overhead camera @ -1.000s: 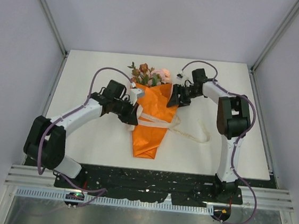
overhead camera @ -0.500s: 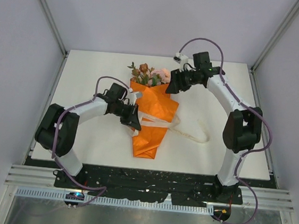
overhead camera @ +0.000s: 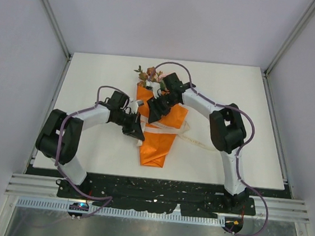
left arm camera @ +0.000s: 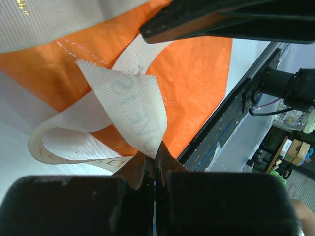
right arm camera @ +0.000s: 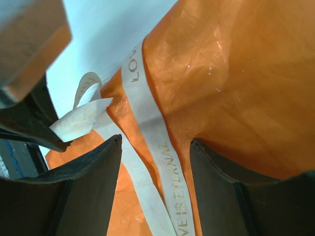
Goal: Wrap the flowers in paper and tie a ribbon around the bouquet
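The bouquet point(overhead camera: 156, 137) lies on the table as an orange paper cone point(right arm camera: 241, 73), tip toward me, with the flowers point(overhead camera: 149, 75) poking out at its far end. The cream ribbon point(overhead camera: 167, 129) crosses the cone and trails off to the right. My left gripper point(overhead camera: 138, 132) sits at the cone's left edge, shut on the ribbon's frayed end point(left arm camera: 125, 101), pinched at the fingertips point(left arm camera: 156, 153). My right gripper point(overhead camera: 150, 115) hovers over the cone's upper left, open point(right arm camera: 155, 142). Two strands of ribbon point(right arm camera: 160, 147) run between its fingers point(right arm camera: 98, 167), unclamped.
The white table point(overhead camera: 94, 77) is bordered by grey walls on the left, right and back. A black rail point(overhead camera: 156, 188) runs along the near edge by the arm bases. The ribbon's loose tail point(overhead camera: 202, 144) lies on the table to the right of the cone.
My right arm has swung from the bouquet's upper right side leftward and down over the cone, close to the left gripper. The left gripper has kept its hold on the ribbon end.
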Action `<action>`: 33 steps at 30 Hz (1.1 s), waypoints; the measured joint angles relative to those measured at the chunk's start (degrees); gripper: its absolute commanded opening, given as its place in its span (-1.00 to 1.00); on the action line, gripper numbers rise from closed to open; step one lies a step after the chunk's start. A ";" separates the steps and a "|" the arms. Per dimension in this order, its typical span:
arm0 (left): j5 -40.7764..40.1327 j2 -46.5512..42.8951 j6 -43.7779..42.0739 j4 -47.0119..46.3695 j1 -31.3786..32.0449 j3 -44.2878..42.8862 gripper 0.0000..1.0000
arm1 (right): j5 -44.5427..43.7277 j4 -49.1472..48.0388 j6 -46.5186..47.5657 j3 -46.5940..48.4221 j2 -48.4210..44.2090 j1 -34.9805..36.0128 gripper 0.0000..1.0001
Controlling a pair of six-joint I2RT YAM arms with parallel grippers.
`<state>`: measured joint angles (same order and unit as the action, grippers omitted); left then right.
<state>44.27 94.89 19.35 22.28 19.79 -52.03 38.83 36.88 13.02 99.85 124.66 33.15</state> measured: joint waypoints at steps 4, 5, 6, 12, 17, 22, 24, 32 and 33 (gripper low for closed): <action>0.39 0.00 0.26 -0.02 -0.11 0.00 -1.00 | -1.27 -0.55 0.50 0.35 1.40 0.57 0.28; 0.42 0.02 0.31 -0.02 -0.11 0.00 -1.00 | -1.55 -0.79 0.63 0.50 1.55 0.68 0.28; 0.44 0.07 0.42 -0.07 -0.15 0.00 -1.00 | -1.88 -0.96 0.79 0.66 1.64 0.85 0.28; 0.90 0.98 2.34 -0.98 -0.98 0.00 -1.00 | -5.20 -2.67 3.30 0.59 1.73 2.49 0.21; 0.98 1.11 3.06 -1.99 -1.92 0.20 -1.00 | -5.88 -3.61 4.85 -0.48 1.73 3.52 0.10; 0.96 1.57 3.02 -2.34 -2.03 0.22 -1.00 | -5.75 -3.63 5.22 -0.48 1.86 3.76 -0.25; 0.96 1.97 3.02 -2.34 -2.03 0.22 -1.00 | -5.75 -3.63 5.29 -0.48 2.05 3.76 -0.59; 1.20 4.09 3.06 -2.38 -2.03 0.22 -1.00 | -3.41 -3.23 2.58 0.83 2.91 1.92 -0.90; 1.33 4.44 3.06 -2.38 -2.03 0.20 -1.00 | -2.47 -3.43 1.70 1.11 2.91 1.42 -0.90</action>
<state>45.60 99.33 22.41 19.90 17.76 -51.83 36.36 33.45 14.72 100.97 127.57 34.57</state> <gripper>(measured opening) 0.012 0.060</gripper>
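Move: The right hand's target is the upper ribbon strip lying across the orange paper, about 3 cm below its open fingers and 1 cm to their left. The lower ribbon strip is roughly 5 cm back and 4 cm to the right; the flowers lie some 18 cm ahead and 2 cm left, a little below. The left hand already holds the ribbon's free end, and the upper strip's pinch spot is about 9 cm ahead of it, 3 cm right and 2 cm lower. The right fingers close from wide open and pinch the upper ribbon strip near the paper's left side, after the hand has sunk about 2.5 cm onto the paper and edged a centimetre or so left; it then begins to rise. The left fingers keep their hold on the ribbon's free end while that hand eases about 1 cm forward, then sinks some 1.5 cm. ##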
